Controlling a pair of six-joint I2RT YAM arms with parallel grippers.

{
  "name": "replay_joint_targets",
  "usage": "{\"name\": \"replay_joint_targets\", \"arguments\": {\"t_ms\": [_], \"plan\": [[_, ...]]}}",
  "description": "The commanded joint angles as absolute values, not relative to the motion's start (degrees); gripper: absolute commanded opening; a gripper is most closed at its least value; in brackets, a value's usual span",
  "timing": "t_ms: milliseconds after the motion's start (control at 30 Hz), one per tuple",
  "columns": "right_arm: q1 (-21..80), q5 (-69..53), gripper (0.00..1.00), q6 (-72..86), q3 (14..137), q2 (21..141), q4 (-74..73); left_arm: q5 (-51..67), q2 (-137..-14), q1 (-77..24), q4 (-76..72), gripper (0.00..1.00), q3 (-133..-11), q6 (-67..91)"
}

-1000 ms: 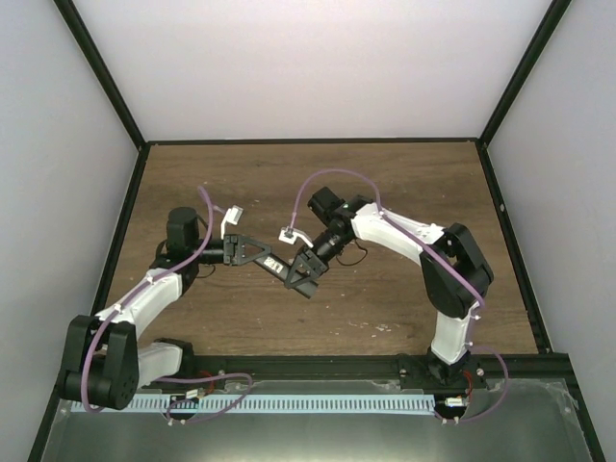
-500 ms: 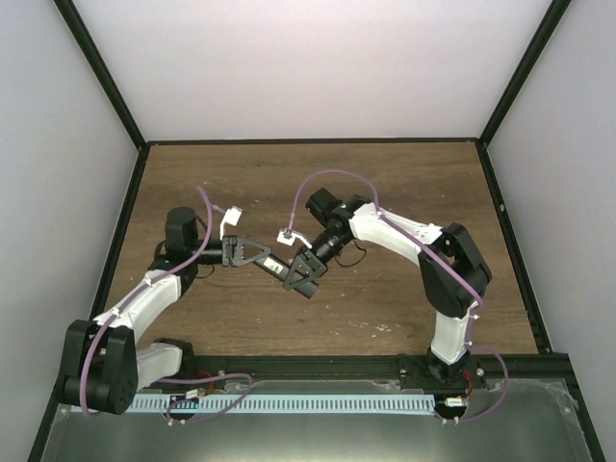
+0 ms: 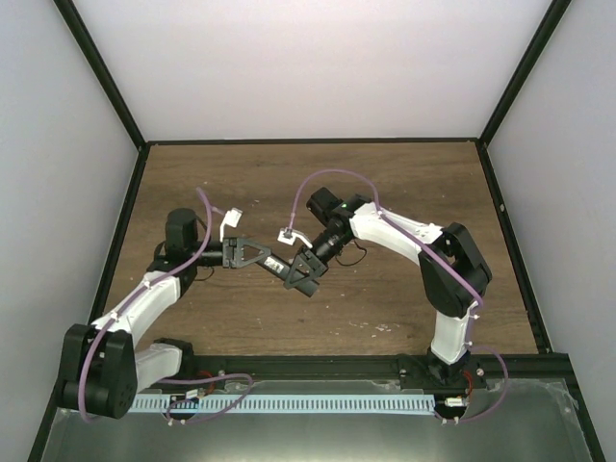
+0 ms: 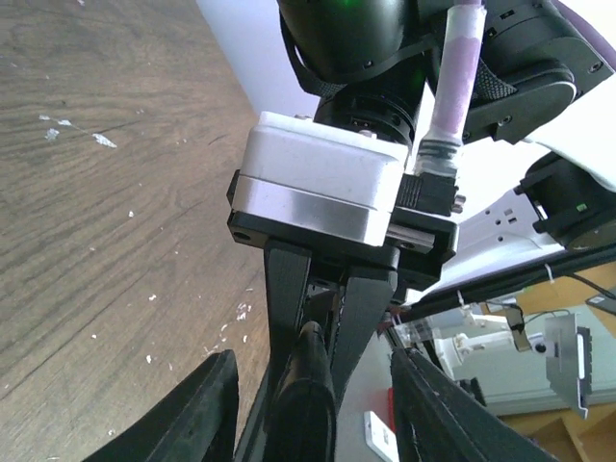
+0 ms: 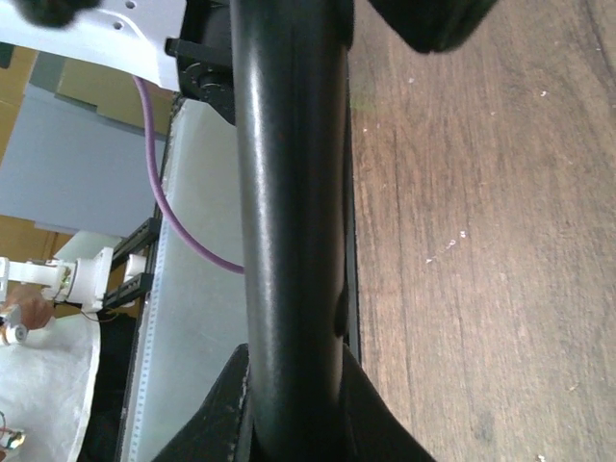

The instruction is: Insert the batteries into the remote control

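Observation:
The remote control [image 3: 287,270], a slim black bar, hangs above the table's middle between the two arms. My right gripper [image 3: 302,278] is shut on it. In the right wrist view the remote control [image 5: 289,192] runs up the frame out of that gripper [image 5: 294,395]. My left gripper [image 3: 270,259] stands open around the bar's other end. In the left wrist view its fingers [image 4: 214,404] flank the remote control [image 4: 306,404] without touching it, and the right gripper [image 4: 327,298] pinches the bar just beyond. The batteries are out of view.
The wooden table [image 3: 385,192] carries small white specks [image 3: 385,327] near the front right. A black rail [image 3: 337,364] with the arm bases runs along the near edge. Pale walls with black posts close in the back and both sides.
My left gripper's jaws have spread apart off the remote. The right gripper closed onto the bar and stays shut on it. Both arms have hardly shifted.

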State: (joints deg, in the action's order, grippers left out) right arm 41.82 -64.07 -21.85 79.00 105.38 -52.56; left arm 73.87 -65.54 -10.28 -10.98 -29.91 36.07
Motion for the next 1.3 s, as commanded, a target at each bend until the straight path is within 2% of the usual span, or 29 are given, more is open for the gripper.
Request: {"name": "replay_joint_targets", "arguments": {"t_ms": [0,167,300,467,667,900,1267], "plan": [[42.0,-61.2,0.01,-21.6,79.4,105.2,-51.1,70.5,-63.6,-10.3,-7.4,0.47,-31.4,32.9],[40.1,-52.1,0.01,-17.3,76.1,104.3,-48.5,61.3,-61.1,-7.2,-3.8,0.48,-30.8,32.2],[35.9,-43.3,0.01,-13.6,72.0,100.7,-45.6,48.7,-55.2,-1.6,-1.7,0.48,-28.1,35.1],[31.9,-27.3,0.01,-9.2,70.4,96.9,-43.2,33.8,-46.6,-0.8,4.9,0.48,-28.3,33.9],[30.5,1.5,0.01,-1.7,70.8,97.0,-41.3,29.7,-43.6,-0.8,10.2,0.48,-30.4,30.6],[30.1,21.3,0.01,2.6,70.9,100.4,-41.9,29.0,-43.2,-0.8,10.3,0.47,-29.0,31.8],[30.1,28.9,0.01,5.4,69.7,106.7,-42.0,27.5,-43.0,-0.8,11.2,0.47,-29.1,31.4]]}}
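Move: The remote is gripped in the right hand, its middle about 3 cm ahead and 5 cm left of that hand; the open left fingers lie some 8 cm ahead and 12 cm left. The bare table it is taken to is roughly 19 cm ahead, 23 cm right and 15 cm below. From the left hand the remote's middle is about 5 cm back, 7 cm right and 1 cm down. Right hand carries the gripped remote rightward, forward and down some 30 cm; open left hand withdraws leftward, forward. ##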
